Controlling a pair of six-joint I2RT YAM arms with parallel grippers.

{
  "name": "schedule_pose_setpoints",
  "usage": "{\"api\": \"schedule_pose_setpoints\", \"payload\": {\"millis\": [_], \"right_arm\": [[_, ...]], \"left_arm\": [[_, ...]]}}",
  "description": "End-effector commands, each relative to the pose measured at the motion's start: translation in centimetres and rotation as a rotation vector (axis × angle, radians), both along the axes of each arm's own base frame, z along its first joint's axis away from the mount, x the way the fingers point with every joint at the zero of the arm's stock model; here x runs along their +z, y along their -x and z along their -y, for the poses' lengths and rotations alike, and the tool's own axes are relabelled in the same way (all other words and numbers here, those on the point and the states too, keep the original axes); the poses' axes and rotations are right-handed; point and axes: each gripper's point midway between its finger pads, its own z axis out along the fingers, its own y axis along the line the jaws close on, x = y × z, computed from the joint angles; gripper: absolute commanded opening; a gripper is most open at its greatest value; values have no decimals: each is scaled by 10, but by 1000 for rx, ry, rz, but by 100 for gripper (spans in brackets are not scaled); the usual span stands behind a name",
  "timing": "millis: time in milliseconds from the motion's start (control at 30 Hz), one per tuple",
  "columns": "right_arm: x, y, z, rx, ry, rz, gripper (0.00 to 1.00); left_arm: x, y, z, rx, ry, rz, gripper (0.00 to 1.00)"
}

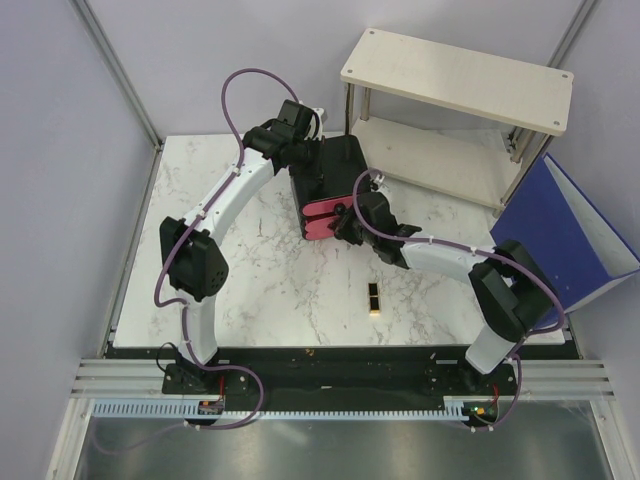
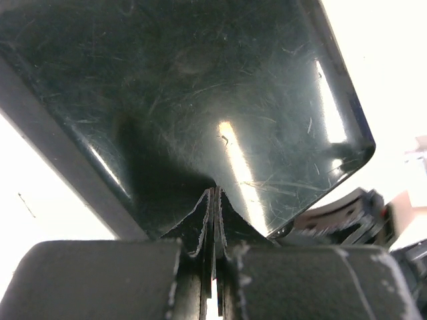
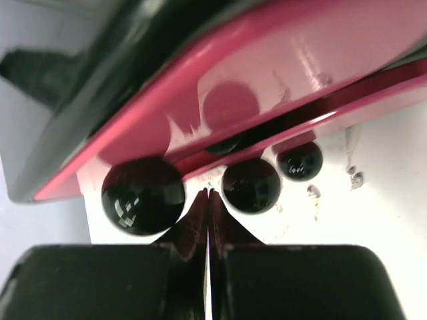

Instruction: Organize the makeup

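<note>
A black-gold lipstick (image 1: 372,297) lies on the marble table in front of the right arm, apart from both grippers. No other makeup shows. The black box (image 1: 325,170) with pink drawers (image 1: 321,220) stands at mid-table. My left gripper (image 1: 300,150) is shut and empty, its tips against the box's glossy black surface (image 2: 200,100). My right gripper (image 1: 345,222) is shut and empty at the pink drawer front (image 3: 267,73), its tips (image 3: 209,193) between two round black drawer knobs (image 3: 143,195).
A white two-tier shelf (image 1: 455,75) stands at the back right. A blue open container (image 1: 565,235) leans at the table's right edge. Bare marble table (image 1: 270,290) lies in front of the box.
</note>
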Motion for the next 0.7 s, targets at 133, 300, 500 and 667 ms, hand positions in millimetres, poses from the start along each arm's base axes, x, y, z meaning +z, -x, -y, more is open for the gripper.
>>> {"api": "schedule_pose_setpoints", "payload": {"millis": [133,300,500,667], "right_arm": [[42,-14,-21,-2,1,142,0],[67,-8,-10,-24,-5,181,0],[65,15,13,-86,-45,101,0],[33,36,38,-197,-140,-18,0]], "left_arm": [[-32,21,-16,-19,-101,-107,2],[-33,21,-15,-22,-101,-110,2],[-32,19,-14,-20,-99,-106,2],[-33,20,-14,-19,-95,-113,2]]}}
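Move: The middle drawer's knob is almost at the right gripper's closed tips, about 2 cm ahead, 1 cm right and 2 cm lower. The top drawer's knob is likewise 2 cm ahead and 1 cm right, but some 4 cm higher. The black-and-gold case lies roughly 12 cm back and 9 cm right, about 11 cm below. From the left gripper, the middle knob is some 4 cm back, 5 cm right and 9 cm below. Slide the shut right gripper about 2 cm left, close by the drawer fronts, then lift it some 6 cm while swinging it back to the right and, late on, drawing it back away from the fronts, its tips tilting up slightly. Keep the left gripper still, closed fingertips resting on the black cabinet top. ##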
